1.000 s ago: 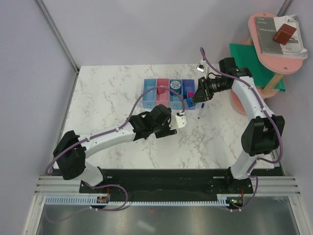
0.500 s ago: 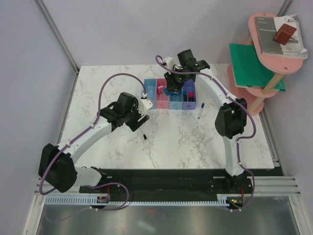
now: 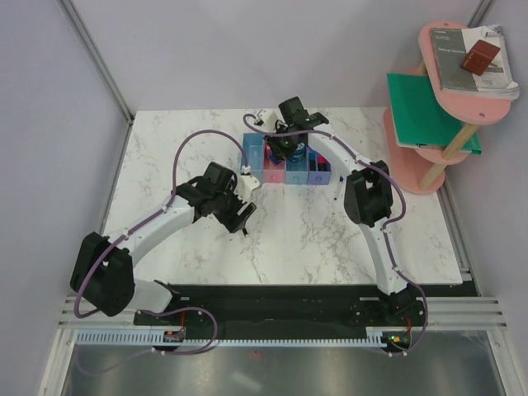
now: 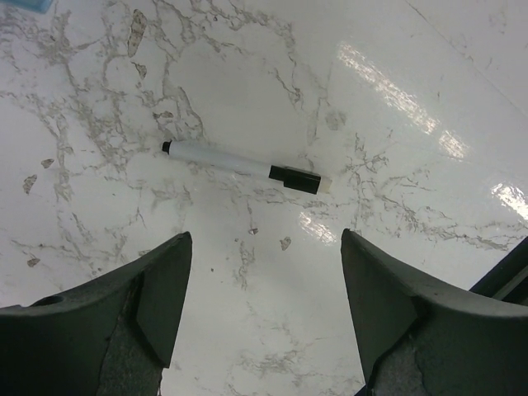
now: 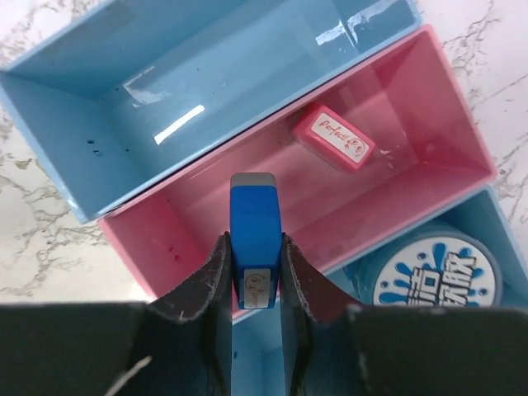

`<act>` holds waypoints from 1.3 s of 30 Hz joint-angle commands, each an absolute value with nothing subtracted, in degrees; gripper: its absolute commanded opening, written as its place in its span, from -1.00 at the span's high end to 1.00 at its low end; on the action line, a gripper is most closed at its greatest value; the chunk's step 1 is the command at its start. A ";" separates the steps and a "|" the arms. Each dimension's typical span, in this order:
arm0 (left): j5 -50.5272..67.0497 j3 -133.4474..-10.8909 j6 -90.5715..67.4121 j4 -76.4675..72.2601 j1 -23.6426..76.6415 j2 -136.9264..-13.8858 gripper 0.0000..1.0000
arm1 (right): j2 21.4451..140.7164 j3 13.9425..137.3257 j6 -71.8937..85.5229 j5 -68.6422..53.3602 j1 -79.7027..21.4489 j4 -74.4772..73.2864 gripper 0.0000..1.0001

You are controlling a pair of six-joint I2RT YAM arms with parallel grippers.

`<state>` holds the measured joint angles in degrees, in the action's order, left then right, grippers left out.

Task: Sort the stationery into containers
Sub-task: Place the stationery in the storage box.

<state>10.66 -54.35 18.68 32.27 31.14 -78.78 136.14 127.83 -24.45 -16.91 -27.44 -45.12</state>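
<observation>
The containers are a joined row of small bins at the table's far middle. My right gripper is shut on a blue block with a grey end, held just above the pink bin. In that bin lies a pink eraser. The light blue bin beside it holds nothing. From above, the right gripper is over the row's left half. A white pen with a dark cap lies flat on the marble. My left gripper hangs open just short of it, also seen from above.
A round blue-and-white item fills the blue bin on the pink bin's other side. A pink round shelf with books and a green folder stands on the table's far right corner. Metal posts and grey walls bound the back.
My right gripper has carried the blue block leftward, from the right end of the row to over the pink bin. The left gripper has swung left and settled above the pen.
</observation>
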 commanded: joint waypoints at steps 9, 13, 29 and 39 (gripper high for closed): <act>10.90 -52.65 15.82 25.05 30.85 -82.87 -0.59 | 138.69 128.06 -29.97 -12.31 -30.67 -43.86 0.56; 10.02 -52.73 16.08 23.29 30.76 -85.07 -0.59 | 138.25 126.83 -30.06 -11.78 -31.20 -43.95 0.39; 10.72 -52.21 16.87 18.55 30.76 -88.06 -0.59 | 133.07 125.86 -28.57 -9.06 -31.38 -44.82 -0.11; 5.90 -53.87 16.88 16.08 30.85 -96.14 -0.59 | 118.23 119.63 -27.86 -6.24 -30.94 -44.83 -0.15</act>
<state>9.21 -52.49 17.54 18.70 30.94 -93.41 127.61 121.64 -28.47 -8.14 -30.98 -45.19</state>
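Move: My left hand is open over the whiteboard marker: its middle is about 4 cm ahead, 2 cm right and 9 cm below; the box's left blue compartment lies some 24 cm ahead, 5 cm right. My right hand holds the blue block above the pink compartment, whose middle is about 3 cm ahead, 1 cm left, 6 cm down. The red block lies inside, 5 cm ahead and 1 cm left, the round jar 5 cm ahead and 5 cm right. I lower the blue block about 4 cm into the pink compartment with my right hand, drifting slightly left, open the fingers to let it go, then lift clear by some 8 cm, drawing back a little. Meanwhile my left hand sinks about 7 cm, easing 3 cm forward, open fingers straddling the marker until the right-hand finger meets its black cap end. ##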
